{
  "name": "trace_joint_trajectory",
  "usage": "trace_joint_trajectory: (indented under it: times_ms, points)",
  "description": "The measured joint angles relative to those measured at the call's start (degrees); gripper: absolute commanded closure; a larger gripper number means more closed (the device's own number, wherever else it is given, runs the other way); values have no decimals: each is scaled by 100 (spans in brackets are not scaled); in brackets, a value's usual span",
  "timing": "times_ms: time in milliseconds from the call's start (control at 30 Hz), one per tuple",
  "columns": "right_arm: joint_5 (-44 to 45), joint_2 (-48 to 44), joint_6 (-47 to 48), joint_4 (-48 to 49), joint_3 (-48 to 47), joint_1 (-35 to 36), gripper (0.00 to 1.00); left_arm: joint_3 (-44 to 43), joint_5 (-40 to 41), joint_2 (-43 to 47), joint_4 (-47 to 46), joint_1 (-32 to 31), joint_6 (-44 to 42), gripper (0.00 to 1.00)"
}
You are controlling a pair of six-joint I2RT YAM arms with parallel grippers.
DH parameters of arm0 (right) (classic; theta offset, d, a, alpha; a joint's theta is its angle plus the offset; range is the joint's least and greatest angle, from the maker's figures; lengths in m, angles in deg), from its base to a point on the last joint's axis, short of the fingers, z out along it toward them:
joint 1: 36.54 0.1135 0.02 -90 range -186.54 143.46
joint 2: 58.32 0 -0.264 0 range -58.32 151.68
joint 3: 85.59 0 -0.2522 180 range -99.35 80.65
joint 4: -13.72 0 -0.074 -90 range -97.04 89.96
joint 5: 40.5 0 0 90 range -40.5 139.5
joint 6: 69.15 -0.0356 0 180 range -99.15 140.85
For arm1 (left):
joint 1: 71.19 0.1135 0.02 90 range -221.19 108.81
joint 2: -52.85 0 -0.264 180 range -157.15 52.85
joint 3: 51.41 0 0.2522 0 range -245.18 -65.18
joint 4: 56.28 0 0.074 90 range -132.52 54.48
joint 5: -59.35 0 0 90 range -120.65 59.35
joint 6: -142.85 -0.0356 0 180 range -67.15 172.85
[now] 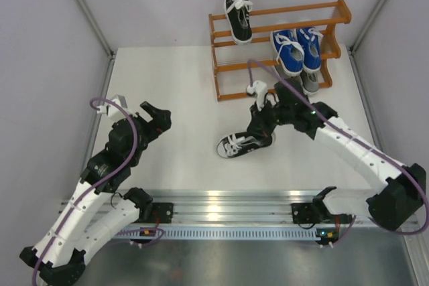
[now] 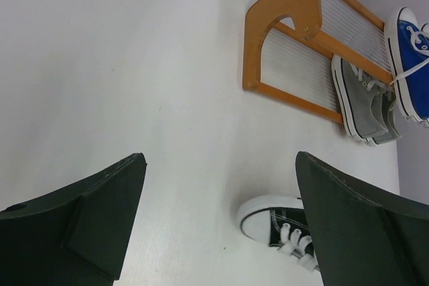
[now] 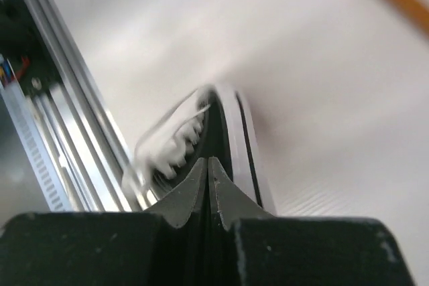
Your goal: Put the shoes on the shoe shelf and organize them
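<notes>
A black sneaker [image 1: 242, 144] lies on the white table in front of the shoe shelf [image 1: 278, 13], toe pointing left. My right gripper [image 1: 263, 130] is at its heel end; in the right wrist view the gripper [image 3: 208, 161] is shut on the thin black canvas wall of the shoe [image 3: 226, 122], beside the white laces. A second black shoe [image 1: 238, 19] stands on the top tier, two blue shoes [image 1: 297, 48] on the middle tier and grey shoes [image 1: 310, 82] at the bottom. My left gripper [image 1: 158, 117] hangs open over bare table on the left, with nothing between its fingers [image 2: 220, 169].
The left wrist view shows the black shoe's white toe cap [image 2: 267, 215], the shelf's side frame [image 2: 268, 21], a grey shoe [image 2: 362, 102] and a blue shoe [image 2: 410, 48]. A metal rail [image 1: 221, 205] runs along the near table edge. Grey walls enclose the table.
</notes>
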Motion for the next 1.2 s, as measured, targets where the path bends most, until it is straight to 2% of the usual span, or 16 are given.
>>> trace_joint_trajectory:
  times_ms: [200, 367, 400, 433, 500, 567, 600, 733, 867, 900, 933, 967, 1100, 1200]
  points:
    - [-439, -420, -195, -9, -1488, -901, 100, 0, 85, 0, 0, 0, -39, 2]
    - [-706, -533, -4, -103, -1803, -1165, 99, 7, 79, -72, -17, 0, -105, 2]
    - [-787, -468, 291, -249, -1799, -1165, 80, 7, 76, -103, -22, 0, -118, 2]
    - [-855, -387, 588, -437, -1781, -1165, 67, 7, 72, -140, -24, 0, -127, 2]
    - [-909, -96, 1349, -922, -1733, -1169, 50, 9, 50, -214, -24, 0, -146, 2]
    - [-879, 354, 2221, -1427, -1690, -1246, 45, 22, 11, -238, -22, -2, -160, 2]
    - [-861, 538, 2653, -1574, -1624, -1329, 39, 33, -11, -249, -24, 0, -168, 2]
    - [-745, 881, 4640, -1958, -1088, -2020, 26, 127, -66, -247, -33, -2, -190, 2]
    - [-697, 1060, 6592, -2273, -1034, -2518, 26, 234, -133, -264, -76, 0, -203, 2]
    - [-723, 1228, 6979, -2422, -1176, -2544, 9, 247, -157, -282, -81, 0, -208, 2]
    - [-758, 1419, 7263, -2557, -1357, -2546, 8, 251, -184, -306, -87, 0, -210, 2]
    - [-793, 1663, 7619, -2614, -1572, -2557, 1, 254, -210, -326, -103, -2, -210, 2]
    - [-1019, 2575, 8697, -2868, -2216, -2535, 1, 332, -299, -343, -146, 0, -205, 2]
    - [-1047, 3110, 9075, -3047, -2551, -2441, 2, 400, -358, -291, -144, 0, -197, 2]
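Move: Ahead of the right hand, which already holds the black shoe clear of the table, the bare landing spot lies about 7 cm forward, 3 cm to the right and 14 cm below. The rack's near bottom rail runs some 19 cm ahead, level sideways and about 17 cm below; the left grey shoe sits roughly 22 cm ahead, 14 cm right and 10 cm down. From the left hand, the landing spot is about 5 cm ahead, 33 cm right and 22 cm below. Rising about 16 cm with fingers shut and easing forward, the right hand then turns back down some 20 cm, sweeping right and forward towards the rack; the fingers open wide on the way down, giving up the black shoe, and the wrist rolls some 55 degrees, ending with spread fingers pointing down-left over the shoe's heel end. The empty left hand sinks about 4 cm. ##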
